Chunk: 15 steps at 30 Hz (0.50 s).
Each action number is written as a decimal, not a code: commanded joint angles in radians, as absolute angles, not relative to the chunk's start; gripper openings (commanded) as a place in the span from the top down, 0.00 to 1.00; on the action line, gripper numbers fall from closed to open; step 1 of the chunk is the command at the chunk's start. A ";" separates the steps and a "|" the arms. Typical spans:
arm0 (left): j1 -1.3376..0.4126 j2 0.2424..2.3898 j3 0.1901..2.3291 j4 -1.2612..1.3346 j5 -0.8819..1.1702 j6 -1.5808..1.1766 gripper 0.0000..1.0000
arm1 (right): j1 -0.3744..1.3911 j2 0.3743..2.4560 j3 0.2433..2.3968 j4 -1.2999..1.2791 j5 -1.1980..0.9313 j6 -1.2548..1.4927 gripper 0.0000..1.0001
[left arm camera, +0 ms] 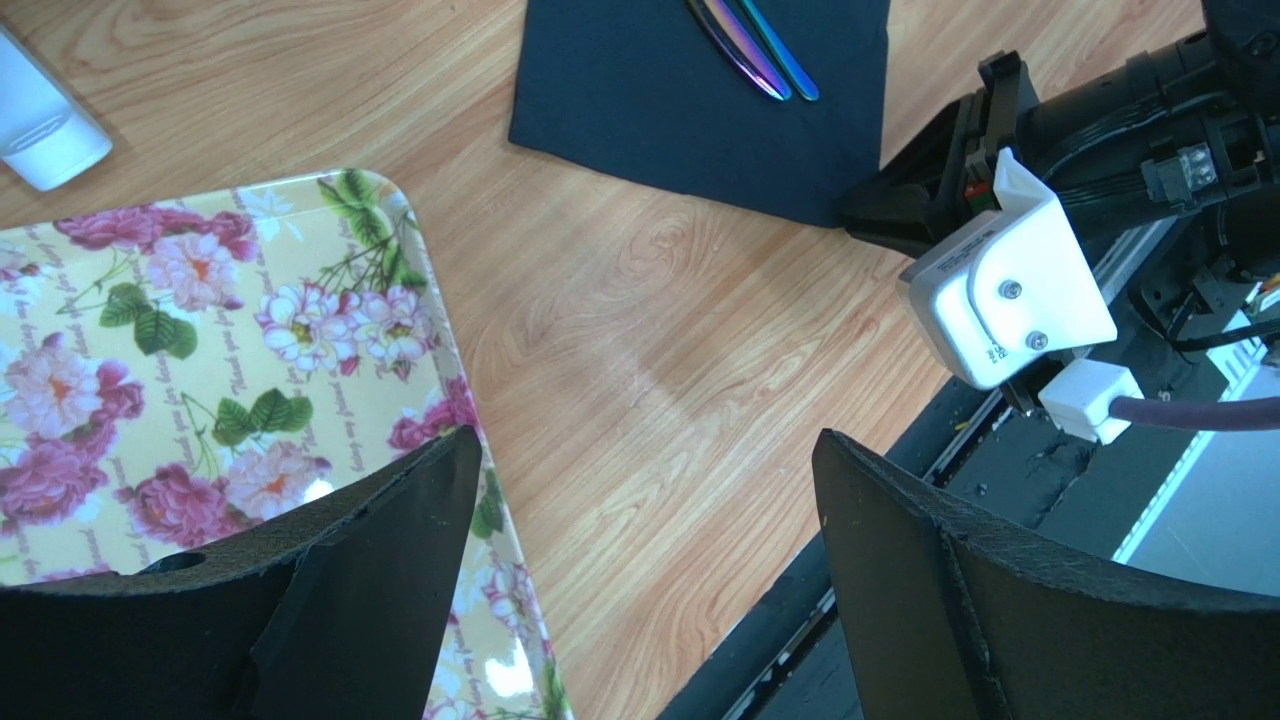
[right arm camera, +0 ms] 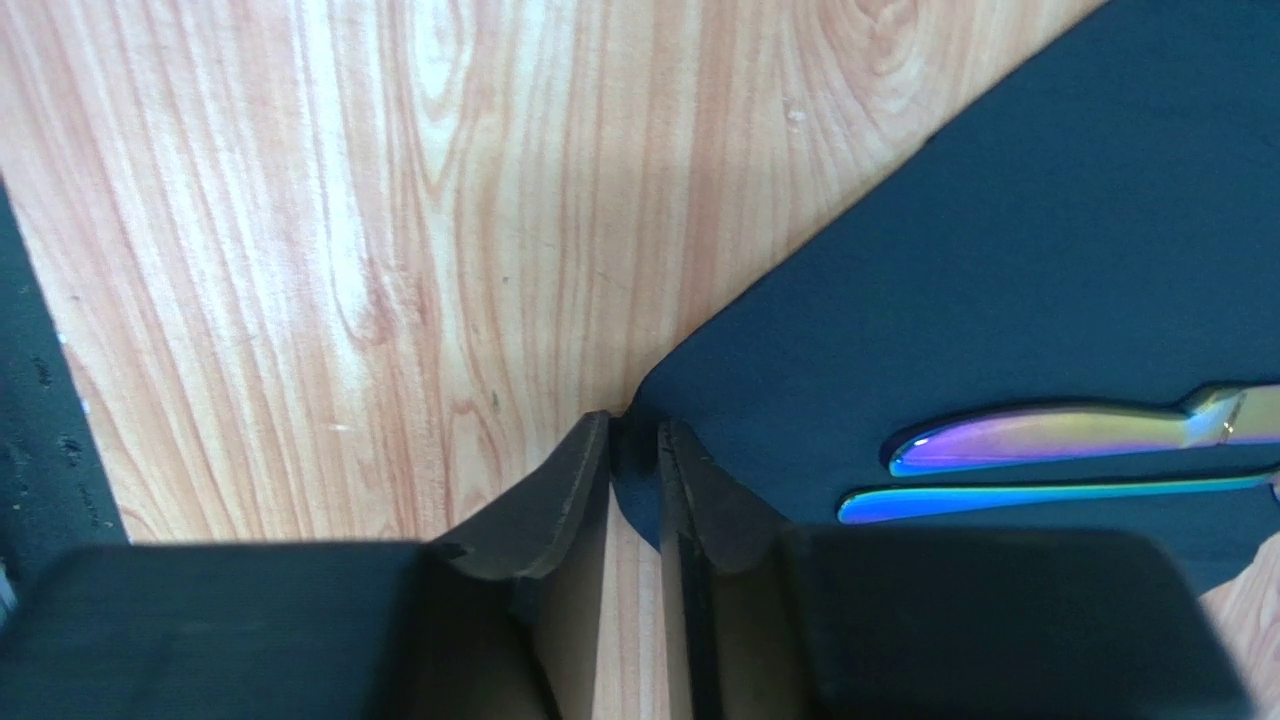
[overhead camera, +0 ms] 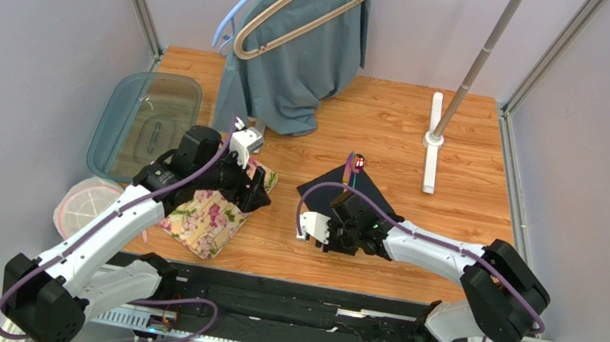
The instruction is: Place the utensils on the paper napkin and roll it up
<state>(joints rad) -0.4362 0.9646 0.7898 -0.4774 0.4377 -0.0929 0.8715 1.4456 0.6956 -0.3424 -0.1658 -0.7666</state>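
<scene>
The black paper napkin (overhead camera: 370, 190) (left arm camera: 676, 90) (right arm camera: 1022, 255) lies flat on the wooden table, right of centre. Two iridescent utensils (overhead camera: 355, 165) (left arm camera: 751, 38) (right arm camera: 1052, 438) rest side by side on it, their ends reaching past its far corner. My right gripper (overhead camera: 331, 215) (right arm camera: 634, 428) is low at the napkin's near corner, and that corner sits pinched between its nearly closed fingertips. My left gripper (overhead camera: 259, 184) (left arm camera: 646, 450) hovers wide open over the right edge of the floral mat (overhead camera: 205, 215) (left arm camera: 181, 330), with nothing between its fingers.
A clear lidded container (overhead camera: 142, 122) and a round pink-rimmed lid (overhead camera: 83, 205) sit at the left. A grey-teal garment (overhead camera: 300, 51) hangs on hangers at the back. A white pole stand (overhead camera: 435, 141) is at the back right. A black rail runs along the near table edge.
</scene>
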 commanded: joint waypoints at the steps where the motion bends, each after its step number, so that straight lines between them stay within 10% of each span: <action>1: -0.430 0.946 0.796 -0.448 0.465 -0.100 0.10 | 0.903 1.416 0.703 -0.380 -0.184 -0.778 0.90; 15: -0.413 0.890 0.772 -0.433 0.479 -0.092 0.10 | 0.893 1.348 0.816 -0.561 -0.241 -0.764 1.00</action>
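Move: Just under the right fingertips, hardly 1 cm below and level otherwise, is the napkin's near corner. From this hand the knife's middle lies about 14 cm ahead on the napkin and level left-right, with the spoon's middle also 14 cm ahead and some 2 cm to the right. From the left hand the near corner lies roughly 20 cm to the right, 3 cm back and 16 cm below. Closing the rest of the way on the napkin's near corner, the right fingers pinch the cloth while the hand drags it about 2 cm back towards the robot, low over the table. Then, shut and keeping their hold, they rise some 3 cm, taking the corner up. ##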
